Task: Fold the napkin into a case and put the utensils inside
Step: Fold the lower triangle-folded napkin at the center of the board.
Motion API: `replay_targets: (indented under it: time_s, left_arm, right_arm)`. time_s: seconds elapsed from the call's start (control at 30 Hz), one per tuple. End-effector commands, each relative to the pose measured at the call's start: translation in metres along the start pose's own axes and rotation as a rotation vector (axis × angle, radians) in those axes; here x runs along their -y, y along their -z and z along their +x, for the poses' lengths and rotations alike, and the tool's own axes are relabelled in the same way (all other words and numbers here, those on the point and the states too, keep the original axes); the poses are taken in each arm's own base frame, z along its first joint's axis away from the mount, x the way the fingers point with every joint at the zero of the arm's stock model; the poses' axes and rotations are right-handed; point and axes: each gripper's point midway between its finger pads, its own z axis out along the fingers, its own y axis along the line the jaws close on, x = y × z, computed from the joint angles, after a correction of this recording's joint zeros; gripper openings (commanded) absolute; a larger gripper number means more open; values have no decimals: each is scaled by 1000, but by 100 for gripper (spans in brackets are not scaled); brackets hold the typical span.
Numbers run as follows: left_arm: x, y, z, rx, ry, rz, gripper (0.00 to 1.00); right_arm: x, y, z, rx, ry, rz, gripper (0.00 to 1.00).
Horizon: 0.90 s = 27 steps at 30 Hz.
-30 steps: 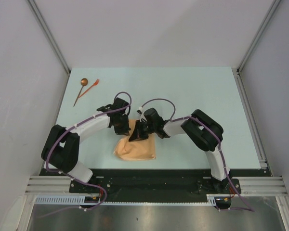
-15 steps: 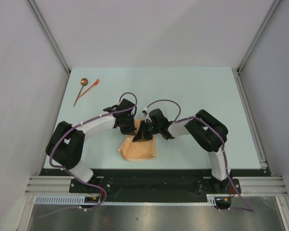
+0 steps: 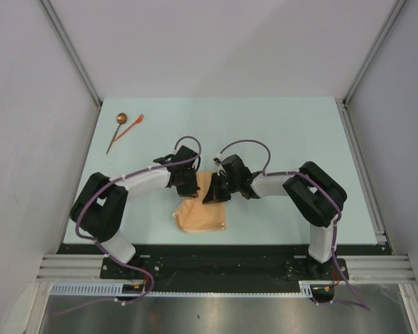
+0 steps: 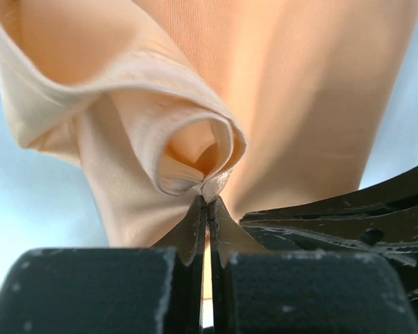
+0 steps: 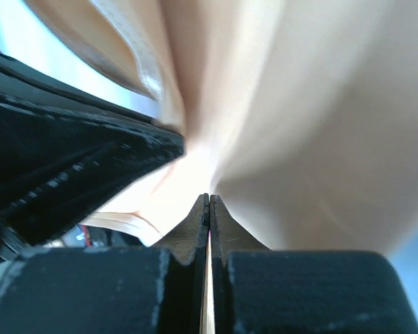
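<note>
The tan-orange napkin (image 3: 203, 212) lies near the front middle of the table, partly folded, its left edge lifted. My left gripper (image 3: 193, 188) is shut on a rolled fold of the napkin (image 4: 195, 149). My right gripper (image 3: 210, 193) is shut and empty over the napkin (image 5: 313, 139) right beside it. The two grippers almost touch over the cloth's middle. The dark-handled spoon (image 3: 117, 129) with its coppery bowl and the orange-red fork-like piece (image 3: 133, 126) lie together at the far left of the table, away from both grippers.
The pale table (image 3: 292, 139) is walled by grey panels on the left, right and back. A metal rail (image 3: 223, 268) runs along the near edge by the arm bases. Purple cables loop over both arms.
Both grippers have moved to the right, the left one carrying the napkin's left edge with it. The cloth has shifted right. The utensils have not moved.
</note>
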Motion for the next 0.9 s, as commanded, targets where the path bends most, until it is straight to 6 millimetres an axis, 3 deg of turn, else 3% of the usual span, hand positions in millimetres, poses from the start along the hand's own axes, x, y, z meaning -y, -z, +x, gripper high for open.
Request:
replay_targets:
  time_s: [0.0,0.2,0.5,0.67,0.73,0.87]
  left_arm:
    - [6,-10,0,14,20,22,0]
    - [9,-17,3,43,36,82,0]
    - [8,-21,10,42,59,107,0]
    - [3,-23,14,27,64,89,0]
    - [3,-22,14,28,64,91,0]
    - [1,-20,13,34,71,83,0]
  right_arm:
    - [16,10,-7,29,15,37,0]
    - [12,21,-35,86,48,-6,0]
    - [-20,6,-64,98,47,-135,0]
    - [-26,-7,-72,93,43,-153,0]
    - [-28,-10,-78,103,49,-157,0]
    - [-12,-26,-71,61,28,-136,0]
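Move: Some 5 cm ahead of the right hand and 4 cm to its left, at about fingertip height, rises the napkin's loose flap; the left fingertips stand roughly 4 cm to the right hand's left and 1 cm ahead, the napkin's far edge about 10 cm straight ahead and 2 cm below. The left hand has the napkin's lower layer right beneath it, about 2 cm down, with the flap 3 cm ahead of it and 1 cm left. Swinging around the left fingertips, the shut right hand first slips nearly 3 cm to its right and slightly down, then travels about 6 cm forward while rising, curls back left by some 4 cm and dips a little, bringing its tips against the loose flap. The left fingers keep their shut hold on the fold, lower it about 1.5 cm onto the napkin, then edge 1 cm right with a slight roll. ##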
